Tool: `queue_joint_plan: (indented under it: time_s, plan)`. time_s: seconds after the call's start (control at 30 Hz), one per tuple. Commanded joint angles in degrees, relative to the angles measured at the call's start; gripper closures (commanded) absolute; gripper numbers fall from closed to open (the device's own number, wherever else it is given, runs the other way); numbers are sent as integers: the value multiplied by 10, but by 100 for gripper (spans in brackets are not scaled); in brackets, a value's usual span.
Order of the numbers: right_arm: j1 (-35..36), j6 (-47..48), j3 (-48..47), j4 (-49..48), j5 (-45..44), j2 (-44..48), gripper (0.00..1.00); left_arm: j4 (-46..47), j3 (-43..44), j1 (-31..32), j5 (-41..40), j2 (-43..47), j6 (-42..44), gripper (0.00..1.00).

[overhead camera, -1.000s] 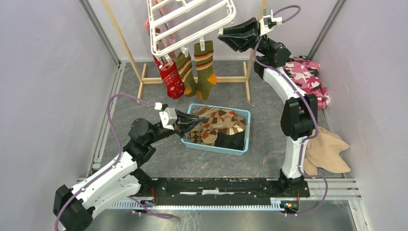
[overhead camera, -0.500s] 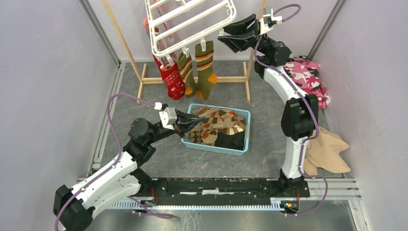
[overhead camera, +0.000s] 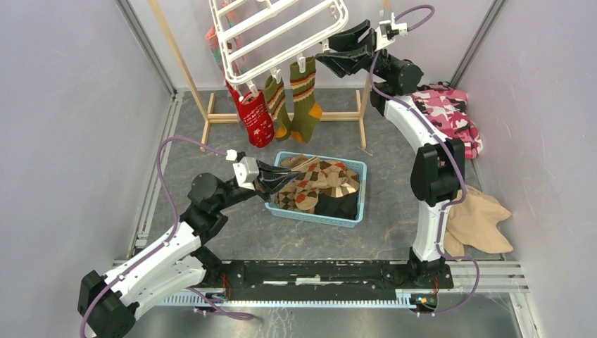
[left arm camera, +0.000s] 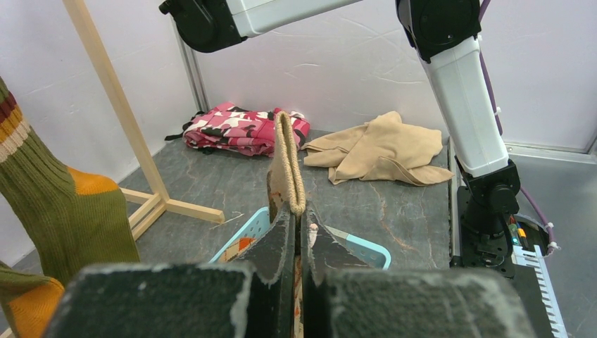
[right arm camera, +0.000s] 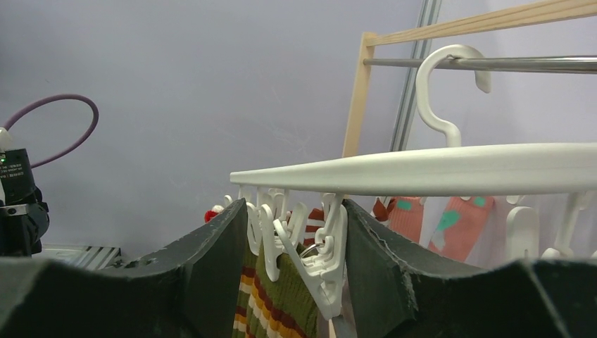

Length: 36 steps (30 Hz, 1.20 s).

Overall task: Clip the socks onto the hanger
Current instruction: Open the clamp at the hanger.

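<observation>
The white hanger [overhead camera: 278,32] hangs tilted from the wooden stand, with a red sock [overhead camera: 255,120] and two olive striped socks [overhead camera: 306,98] clipped along its near rim. My right gripper [overhead camera: 322,52] is at that rim, open. In the right wrist view its jaws [right arm camera: 296,204] stand either side of a dangling white clip [right arm camera: 320,264], and a striped olive sock [right arm camera: 274,303] hangs just behind it. My left gripper [overhead camera: 285,182] is over the basket, shut on the cuff of a tan sock [left arm camera: 287,165] that sticks up past the fingertips [left arm camera: 299,215].
A light blue basket [overhead camera: 355,172] holds several argyle socks. The wooden stand [overhead camera: 211,116] straddles the back floor. A pink camouflage cloth [overhead camera: 450,113] and a beige cloth [overhead camera: 479,222] lie at the right. Salmon socks [right arm camera: 450,225] hang on the hanger's far side.
My right gripper's jaws have widened around the clip and moved slightly sideways. The hanger and its socks have shifted only slightly. The left arm has stayed put.
</observation>
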<state>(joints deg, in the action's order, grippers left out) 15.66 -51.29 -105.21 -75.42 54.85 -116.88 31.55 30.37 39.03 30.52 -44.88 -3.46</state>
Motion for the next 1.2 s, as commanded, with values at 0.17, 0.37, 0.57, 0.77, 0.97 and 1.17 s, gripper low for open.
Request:
queue_joint_plan:
  time_s: [0.17,0.37,0.57,0.77,0.97,1.17]
  plan:
    - [2,18,-13,7,-5,35,39,11,21,3,5,2,-17,98]
    - [2,27,-10,15,-9,40,38,11,22,3,4,3,-18,98]
    - [2,33,-11,20,-11,43,39,11,23,3,5,3,-18,98]
    - [2,35,-11,27,-7,43,53,11,23,3,4,4,-18,98]
    - [2,36,-10,29,-4,44,69,15,23,3,4,1,-17,98]
    - [2,25,-5,31,-3,48,83,23,55,3,-17,-33,-15,98]
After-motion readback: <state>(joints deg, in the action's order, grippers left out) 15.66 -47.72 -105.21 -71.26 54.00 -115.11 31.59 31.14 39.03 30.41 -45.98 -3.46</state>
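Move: The empty clamp at the hanger's right end stands between the right hand's spread fingers, about 1 cm forward and 1 cm left of their midpoint, at their height. The nearer green sock hangs some 5 cm left, 3 cm back and 12 cm below, the other green sock about 11 cm left, 5 cm back and 13 cm below. From the left hand, the clamp is roughly 24 cm ahead, 6 cm right and 16 cm higher. The right hand rises about 1 cm around the hanger's empty clamp, then closes its fingers to pinch it. ##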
